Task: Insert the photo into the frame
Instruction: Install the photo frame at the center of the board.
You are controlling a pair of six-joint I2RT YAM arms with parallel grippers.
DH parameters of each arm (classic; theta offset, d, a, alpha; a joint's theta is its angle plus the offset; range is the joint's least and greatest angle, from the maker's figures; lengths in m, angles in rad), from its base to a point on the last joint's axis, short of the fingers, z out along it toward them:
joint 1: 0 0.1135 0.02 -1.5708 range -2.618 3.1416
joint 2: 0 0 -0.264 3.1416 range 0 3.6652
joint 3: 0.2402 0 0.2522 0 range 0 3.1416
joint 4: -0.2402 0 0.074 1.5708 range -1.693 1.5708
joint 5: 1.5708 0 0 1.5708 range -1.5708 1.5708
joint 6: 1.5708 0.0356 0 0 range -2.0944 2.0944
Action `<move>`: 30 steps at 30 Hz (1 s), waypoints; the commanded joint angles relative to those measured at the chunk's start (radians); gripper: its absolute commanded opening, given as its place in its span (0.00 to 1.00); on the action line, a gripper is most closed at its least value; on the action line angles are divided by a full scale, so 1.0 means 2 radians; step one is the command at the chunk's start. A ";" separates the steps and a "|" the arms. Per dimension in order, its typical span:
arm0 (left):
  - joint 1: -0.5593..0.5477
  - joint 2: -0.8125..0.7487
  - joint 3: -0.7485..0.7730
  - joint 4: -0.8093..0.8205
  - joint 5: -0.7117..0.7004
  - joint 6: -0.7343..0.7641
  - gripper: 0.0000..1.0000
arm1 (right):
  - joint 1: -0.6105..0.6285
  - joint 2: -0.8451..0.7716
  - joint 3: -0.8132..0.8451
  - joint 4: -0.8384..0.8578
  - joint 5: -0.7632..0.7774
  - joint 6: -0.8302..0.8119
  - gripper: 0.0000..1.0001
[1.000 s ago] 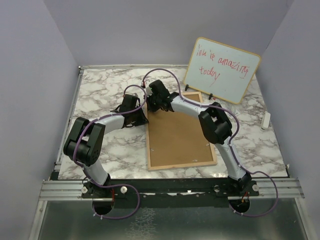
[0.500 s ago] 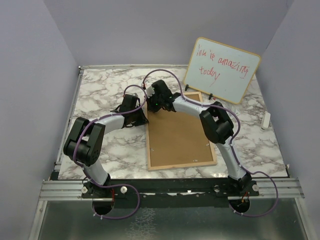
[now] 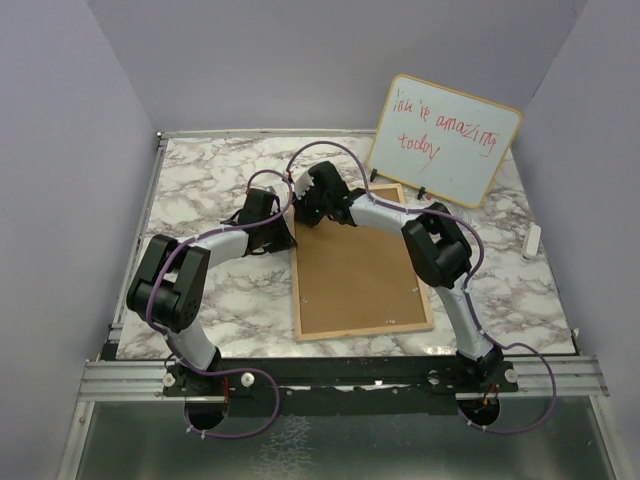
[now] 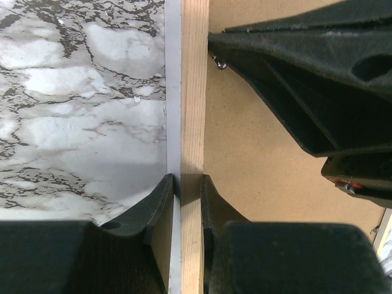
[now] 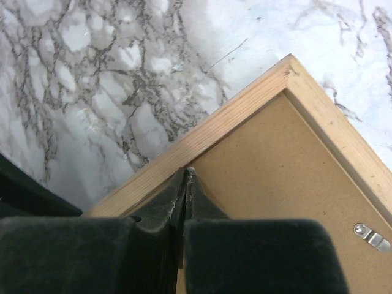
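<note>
The frame (image 3: 365,329) lies face down on the marble table, a brown backing board (image 3: 355,270) filling it. My left gripper (image 3: 287,237) is shut on the frame's left light-wood rail (image 4: 195,92), one finger on each side of it (image 4: 187,179). My right gripper (image 3: 305,212) is shut, its tips (image 5: 188,173) resting where the backing board (image 5: 275,171) meets the rail (image 5: 220,125) near the far left corner. A small metal bit shows at those tips. The photo is hidden.
A wood-rimmed whiteboard (image 3: 445,137) with red writing stands propped at the back right, close to the frame's far corner. A small white object (image 3: 532,240) lies at the table's right edge. A metal turn clip (image 5: 372,236) sits on the backing board.
My right gripper has closed and shifted slightly to the right. The left gripper and the frame have stayed put.
</note>
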 commanded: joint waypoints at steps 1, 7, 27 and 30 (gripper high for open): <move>0.022 0.027 -0.010 -0.054 -0.080 0.030 0.10 | 0.028 0.017 -0.057 -0.151 -0.086 -0.023 0.04; 0.023 0.027 -0.003 -0.059 -0.080 0.031 0.10 | 0.028 0.012 -0.053 -0.136 -0.085 -0.004 0.11; 0.025 0.017 -0.004 -0.060 -0.080 0.037 0.13 | -0.031 -0.071 -0.088 -0.013 -0.019 0.228 0.29; 0.025 0.019 -0.004 -0.060 -0.080 0.037 0.14 | -0.031 -0.047 -0.057 -0.014 -0.023 0.258 0.33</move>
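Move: The right hand's nearly shut fingertips are at the small metal clip inside the frame's left bar, practically at the hand point; the far left corner lies about 7 cm ahead and 1 cm left, the far-bar clip some 5 cm ahead and 8 cm right. The left hand already pinches the left bar, with the same left-bar clip about 7 cm ahead of it and 2 cm right. Right hand leaves the clip, about 4 cm back then 5 right, opening; left drags the pinched bar leftward. ##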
